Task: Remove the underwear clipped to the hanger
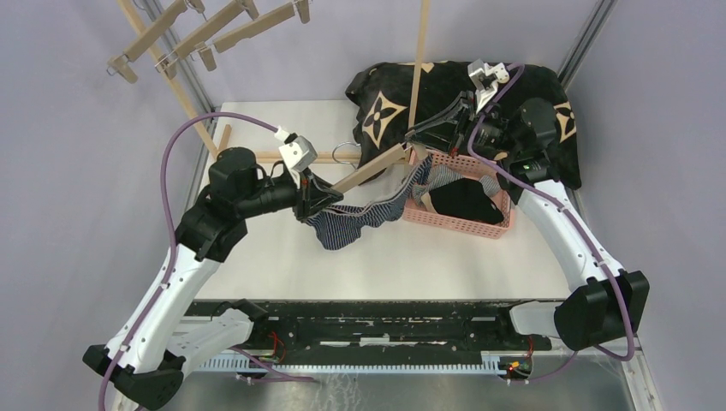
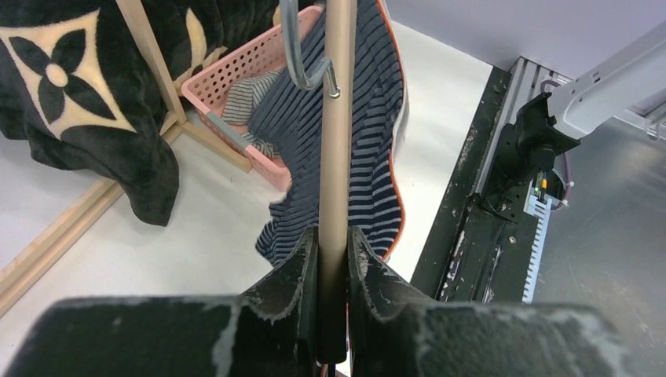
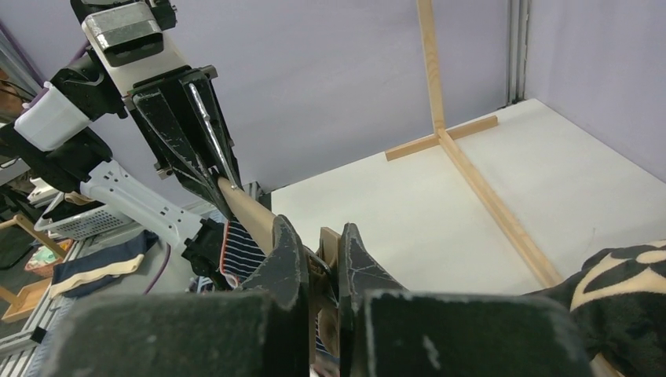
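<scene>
A beige wooden hanger [image 1: 370, 169] is held slanted between both arms. My left gripper [image 1: 318, 199] is shut on its lower left end; the bar [image 2: 336, 157] runs straight out from between the fingers. My right gripper [image 1: 417, 137] is shut on the clip [image 3: 328, 245] at the hanger's upper right end. The dark navy striped underwear [image 1: 351, 224] hangs from the hanger, its low end above the table, and also shows in the left wrist view [image 2: 373, 118]. The black underwear [image 1: 462, 199] and the grey-white striped underwear [image 2: 243, 93] lie in the pink basket [image 1: 458, 224].
The black flower-patterned blanket [image 1: 385, 103] is heaped behind the basket. A wooden post [image 1: 419, 60] with floor rails [image 3: 487, 196] stands at the back. A rack with empty wooden hangers [image 1: 205, 34] is at the back left. The table's black front edge [image 2: 463, 220] is near the underwear.
</scene>
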Controlling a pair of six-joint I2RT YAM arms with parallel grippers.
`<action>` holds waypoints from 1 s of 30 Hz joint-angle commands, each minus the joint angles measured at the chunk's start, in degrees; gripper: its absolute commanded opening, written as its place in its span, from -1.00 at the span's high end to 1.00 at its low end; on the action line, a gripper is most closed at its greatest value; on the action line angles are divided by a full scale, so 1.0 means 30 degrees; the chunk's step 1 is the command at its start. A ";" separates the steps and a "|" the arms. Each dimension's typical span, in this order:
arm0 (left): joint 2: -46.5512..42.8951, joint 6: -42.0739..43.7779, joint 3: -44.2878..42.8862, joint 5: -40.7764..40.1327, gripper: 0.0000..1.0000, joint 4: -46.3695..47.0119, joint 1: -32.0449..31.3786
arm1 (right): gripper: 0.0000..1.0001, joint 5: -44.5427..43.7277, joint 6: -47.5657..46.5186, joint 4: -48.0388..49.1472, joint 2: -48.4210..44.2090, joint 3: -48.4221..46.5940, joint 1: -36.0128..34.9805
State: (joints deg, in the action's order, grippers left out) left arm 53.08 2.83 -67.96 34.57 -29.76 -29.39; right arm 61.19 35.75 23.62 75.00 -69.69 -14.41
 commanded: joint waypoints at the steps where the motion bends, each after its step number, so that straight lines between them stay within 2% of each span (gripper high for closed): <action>1: -0.0557 -0.0737 -0.0284 -0.0180 0.95 0.1962 -0.0026 | 0.98 0.0165 0.0260 0.1063 -0.0197 0.0075 -0.0064; 3: -0.0637 -0.0848 -0.0285 -0.0337 0.95 0.1994 -0.0025 | 0.96 0.0038 0.0212 0.1096 -0.0241 0.0193 -0.0061; 4: -0.0682 -0.0902 -0.0285 -0.0408 0.95 0.2026 -0.0023 | 0.72 -0.0114 0.0209 0.1038 -0.0259 0.0227 -0.0073; 6: -0.0765 -0.0914 -0.0234 -0.0470 0.95 0.2070 -0.0032 | 0.39 -0.0429 0.0037 0.0873 -0.0273 0.0252 -0.0073; 8: -0.0856 -0.0969 -0.0162 -0.0534 0.95 0.2201 -0.0034 | -0.27 -0.0816 -0.0026 0.0940 -0.0346 0.0384 -0.0073; 11: -0.1109 -0.1235 0.0116 -0.0655 0.95 0.2839 -0.0019 | -0.90 -0.2020 -0.0199 0.0865 -0.0732 0.0859 -0.0062; 13: -0.1279 -0.1592 0.0464 -0.0906 0.95 0.3530 -0.0019 | -0.99 -0.2939 -0.0392 0.0844 -0.1054 0.1418 -0.0067; 16: -0.1399 -0.2225 0.0873 -0.1135 0.95 0.4383 -0.0019 | -0.99 -0.3801 0.0194 0.1440 -0.1248 0.2258 -0.0091; 19: -0.1431 -0.3058 0.1418 -0.1131 0.95 0.5890 -0.0035 | -0.93 -0.3959 0.2688 0.5896 -0.1082 0.3689 -0.0155; 21: -0.1491 -0.3730 0.2054 -0.1057 0.95 0.7179 -0.0020 | -0.99 -0.4039 0.5031 1.0136 -0.0736 0.4796 -0.0429; 24: -0.1292 -0.4633 0.2935 -0.0889 0.95 0.8840 -0.0034 | -1.00 -0.4275 0.7702 1.4531 0.0276 0.5207 -0.1123; 27: -0.0903 -0.5503 0.3507 -0.0737 0.95 1.0171 -0.0019 | -1.00 -0.4931 0.8541 1.6780 0.1016 0.5073 -0.1931; 30: -0.0554 -0.6197 0.3844 -0.0364 0.95 1.1218 -0.0027 | -0.94 -0.5328 0.8594 1.6871 0.1522 0.4497 -0.2652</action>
State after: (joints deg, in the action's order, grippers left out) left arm 50.78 -10.00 -56.84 31.75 -7.33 -29.39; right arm 47.29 56.66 61.39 78.46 -53.76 -19.97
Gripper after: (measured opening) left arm 0.205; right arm 0.999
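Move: The right fingers are squeezing the clip at the hanger's right end, so that clip lies at the right hand point. The striped underwear's middle hangs about 8 cm left, 7 cm back and 12 cm below that hand. The pink basket is roughly 13 cm to its right, 2 cm back and 38 cm down. From the left gripper, which grips the hanger's other end, the clip is some 13 cm right, 9 cm ahead and 6 cm higher. Spread the right fingers wide to let go of the hanger's right clip, slip forward about 2 cm and down 3 cm off it, then come back and left and rise while rolling some 17 degrees, left side up. Keep the left gripper shut on the hanger, raise it about 2 cm, then ease it forward and a little right, sinking slightly and rolling about 12 degrees, left side down. ##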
